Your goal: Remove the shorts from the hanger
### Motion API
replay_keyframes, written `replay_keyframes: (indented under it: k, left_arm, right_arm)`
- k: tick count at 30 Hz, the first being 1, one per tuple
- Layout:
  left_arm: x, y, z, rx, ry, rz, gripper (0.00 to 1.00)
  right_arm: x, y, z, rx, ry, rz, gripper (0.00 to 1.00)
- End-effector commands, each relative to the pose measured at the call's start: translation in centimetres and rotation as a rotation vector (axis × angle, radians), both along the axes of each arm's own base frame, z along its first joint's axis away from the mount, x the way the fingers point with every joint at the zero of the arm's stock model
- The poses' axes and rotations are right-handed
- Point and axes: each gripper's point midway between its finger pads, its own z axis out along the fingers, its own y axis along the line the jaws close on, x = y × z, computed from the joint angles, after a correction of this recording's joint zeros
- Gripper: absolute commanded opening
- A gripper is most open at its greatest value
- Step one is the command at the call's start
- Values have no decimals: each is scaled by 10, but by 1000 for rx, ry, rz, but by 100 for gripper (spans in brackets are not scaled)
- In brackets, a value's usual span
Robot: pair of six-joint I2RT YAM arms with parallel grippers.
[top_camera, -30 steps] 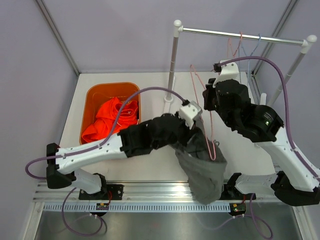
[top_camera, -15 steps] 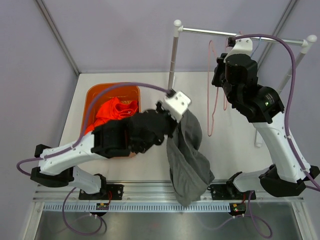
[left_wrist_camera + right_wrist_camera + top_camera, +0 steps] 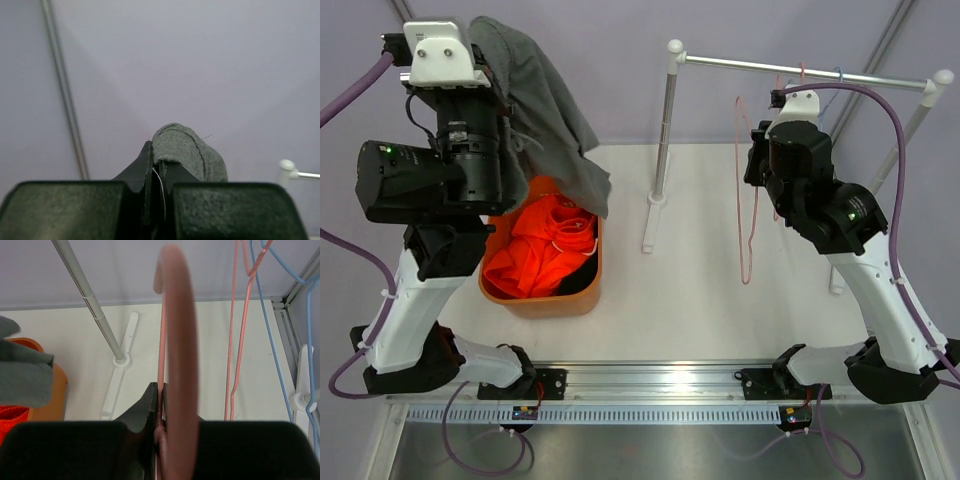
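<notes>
The grey shorts (image 3: 545, 110) hang from my left gripper (image 3: 156, 162), which is shut on a fold of the grey shorts (image 3: 186, 150), high above the orange bin (image 3: 500, 200). Their lower edge dangles over the bin's back right corner. The orange shorts (image 3: 542, 248) lie crumpled inside the bin. My right gripper (image 3: 161, 395) is shut on the pink wire hanger (image 3: 177, 340), which is bare. In the top view that hanger (image 3: 747, 215) hangs down just left of the right wrist, below the metal rail (image 3: 750, 66).
The rail stands on white posts (image 3: 665, 130) with feet on the table, one at centre and one at the right. Another pink hanger (image 3: 239, 325) and a blue one (image 3: 272, 340) hang from the rail beside my right gripper. Purple walls enclose the table.
The left arm swung from the table's front centre up and left, carrying the grey shorts above the bin. The right arm lifted the bare pink hanger up towards the rail.
</notes>
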Motion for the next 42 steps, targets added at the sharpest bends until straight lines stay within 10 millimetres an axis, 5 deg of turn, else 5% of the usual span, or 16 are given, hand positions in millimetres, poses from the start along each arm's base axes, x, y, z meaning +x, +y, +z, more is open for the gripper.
replay_keyframes:
  k: [1, 10, 17, 23, 25, 26, 27, 28, 29, 33, 37, 41, 42]
  left_arm:
    - [-5, 31, 14, -47, -100, 69, 0]
    - [42, 4, -102, -29, 95, -10, 0]
    - [88, 10, -186, -70, 315, 56, 0]
    - [113, 47, -284, -318, 552, 100, 0]
    - [119, 66, -315, -438, 613, 97, 0]
    - [121, 92, -345, -489, 655, 139, 1]
    - [125, 86, -358, -540, 682, 47, 3]
    - [126, 90, -372, -633, 691, 20, 4]
    - [123, 112, -412, -697, 741, 62, 4]
    - [116, 137, -469, -885, 797, 74, 4]
    - [115, 141, -491, -941, 844, 83, 3]
    - [112, 143, -486, -941, 846, 98, 27]
    - [112, 142, -484, -936, 847, 93, 43]
  right_arm:
    - [-3, -2, 16, 31, -66, 15, 0]
    - [-5, -3, 8, 24, -56, 20, 0]
    - [-9, -5, 3, 28, -48, 21, 0]
    - [-9, -7, -3, 13, -30, 13, 0]
    - [-10, -8, -3, 12, -29, 12, 0]
    - [-10, -9, -4, 14, -29, 8, 0]
    - [-11, -10, -4, 15, -28, 10, 0]
    - [-12, -11, -3, 19, -32, 9, 0]
    - [-13, -12, -3, 19, -30, 12, 0]
    - [-17, -13, -1, 29, -28, 16, 0]
    - [-20, -16, -5, 29, -20, 10, 0]
    - [-20, -15, -10, 21, -3, 12, 0]
    - [-20, -15, -12, 20, 1, 11, 0]
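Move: The left hand holds the grey shorts high up. The orange basket's middle is roughly 60 cm below it, some 11 cm ahead and 9 cm to its left, with the red shorts inside, about 9 cm ahead and 8 cm left of the hand. The rack's left post stands about 20 cm ahead and 20 cm right. From the right hand the basket is some 47 cm left, 4 cm ahead and 37 cm lower. The left arm brings the grey shorts down about 50 cm from overhead to the basket, swinging forward some 12 cm on the way and then roughly 15 cm to the left in the lower half, easing slightly back, as the fingers tip from slanting upward to slanting downward and the hand rolls some 50 degrees, its left side sinking. It keeps its pinch on the cloth until it has come down at the basket and only there begins to open the fingers, while the right hand keeps hold of the emptied pink hanger and drifts a couple of centimetres back and down. ##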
